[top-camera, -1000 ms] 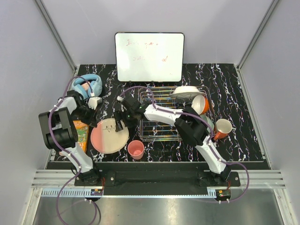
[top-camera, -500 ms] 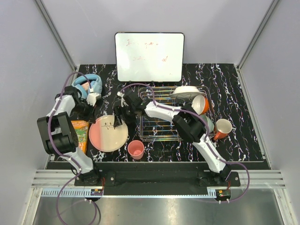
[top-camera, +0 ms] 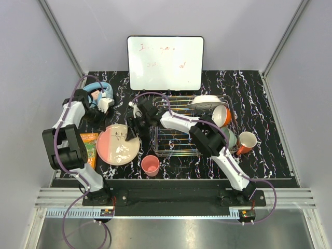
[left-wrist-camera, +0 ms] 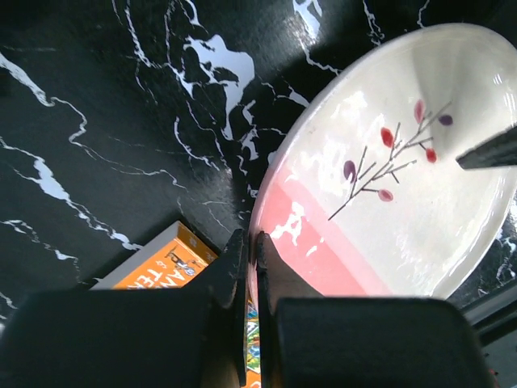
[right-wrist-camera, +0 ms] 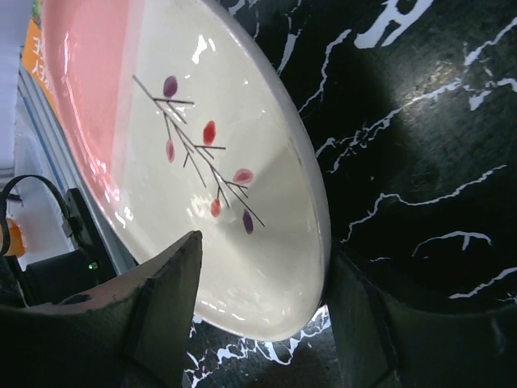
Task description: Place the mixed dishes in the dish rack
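The large pink plate with the twig drawing is tilted above the table, left of the dish rack. My left gripper is shut on the plate's pink rim; the fingertips pinch it tight. My right gripper straddles the opposite white rim, jaws open, with a gap at the inner finger. In the rack are a white plate, an orange bowl and a mint-green bowl. The orange mug and small pink cup stand outside it.
An orange book lies under the plate's left edge, also seen as the book in the left wrist view. Light-blue headphones lie at the back left. A whiteboard stands behind the rack.
The left arm has drawn back and lifted the plate's rim, tilting and shifting the plate a little left. The right gripper's jaws have narrowed around the opposite rim.
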`<state>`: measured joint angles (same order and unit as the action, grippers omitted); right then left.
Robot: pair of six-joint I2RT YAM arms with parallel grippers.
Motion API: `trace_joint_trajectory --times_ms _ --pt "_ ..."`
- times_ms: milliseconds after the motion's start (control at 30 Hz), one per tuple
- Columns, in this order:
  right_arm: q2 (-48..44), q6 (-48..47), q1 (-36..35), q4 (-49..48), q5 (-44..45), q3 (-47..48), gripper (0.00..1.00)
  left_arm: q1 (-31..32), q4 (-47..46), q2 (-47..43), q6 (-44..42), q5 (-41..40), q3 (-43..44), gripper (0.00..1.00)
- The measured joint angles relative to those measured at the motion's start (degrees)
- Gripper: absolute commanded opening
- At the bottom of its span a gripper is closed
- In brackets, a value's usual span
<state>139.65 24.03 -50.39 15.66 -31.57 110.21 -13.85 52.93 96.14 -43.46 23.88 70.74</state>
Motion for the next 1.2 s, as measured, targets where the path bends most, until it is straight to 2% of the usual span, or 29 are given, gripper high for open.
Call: trace_joint_trajectory --times_ms 133,333,567,667,700,833,1000,1033,1100,1133,1167,1200 --pt "-0.4 0.5 0.0 -2.6 -2.4 -1.6 0.60 1.3 -1.5 0.5 0.3 -2.0 0.6 0.00" --pt "-2.3 4.2 0.1 -10.0 -6.7 -7.0 0.59 3.6 -4.3 2.4 1.2 -3.5 0.8 0.00" --pt "-2.4 9.1 0.3 -15.2 -10.0 -8.3 0.54 5.7 -5.0 3.0 2.8 -3.1 0.8 0.00" --pt "-2.4 11.1 0.3 -16.3 -10.1 -8.3 0.31 6.2 -5.0 3.0 3.5 -2.9 0.8 0.00" --pt "-2.3 11.4 0.4 -16.7 -10.2 -8.3 0.19 6.2 -5.0 3.0 3.7 -2.6 0.8 0.00" --pt "-2.1 15.3 0.5 -15.2 -8.7 -7.4 0.00 6.1 -4.2 1.7 4.5 -3.0 0.9 0.00" --pt "-2.0 14.8 0.5 -15.8 -9.2 -7.4 0.00 6.0 -4.2 1.0 4.7 -3.3 0.8 0.00" --pt "-2.0 14.5 0.5 -15.8 -9.2 -7.4 0.00 6.0 -4.2 0.8 4.8 -3.3 0.8 0.06" --pt "-2.1 13.5 0.5 -15.3 -9.2 -7.4 0.00 6.0 -4.3 0.3 4.9 -3.4 0.5 0.26" --pt "-2.3 12.8 0.5 -14.7 -9.2 -7.4 0.00 6.0 -4.3 0.0 5.2 -3.4 0.5 0.53" --pt "-2.6 12.0 0.5 -13.9 -9.2 -7.4 0.00 6.0 -4.1 -0.4 6.1 -3.1 0.5 0.65" --pt "-3.2 10.5 0.4 -13.2 -8.9 -7.4 0.00 6.0 -3.9 -1.0 7.4 -1.6 0.5 0.82"
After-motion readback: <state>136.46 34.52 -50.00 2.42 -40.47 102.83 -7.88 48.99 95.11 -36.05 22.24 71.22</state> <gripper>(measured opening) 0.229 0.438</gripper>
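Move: The left fingers already hold the plate by its raised far-left rim; its middle lies about 9 cm back, 6 cm to the right and 3 cm below them. From the right hand, whose parted fingers already reach its far-right rim, the plate's middle is some 8 cm left and 5 cm back, about level. The pink cup stands roughly 14 cm back and 8 cm right of the right hand; the book lies about 13 cm back, 9 cm left and 7 cm below the left hand. Still pinching the rim, the left hand takes its side of the plate about 2 cm forward and then some 2.5 cm right, dipping a centimetre and coming back up, while the right hand rises nearly 3 cm, drawing back 2 cm and edging left with its fingertips tipping up by some 15 degrees. The right fingers then close on the plate's right rim and keep it pinched, holding nearly still, and only after that do the left fingers begin to part around their side of the rim. ##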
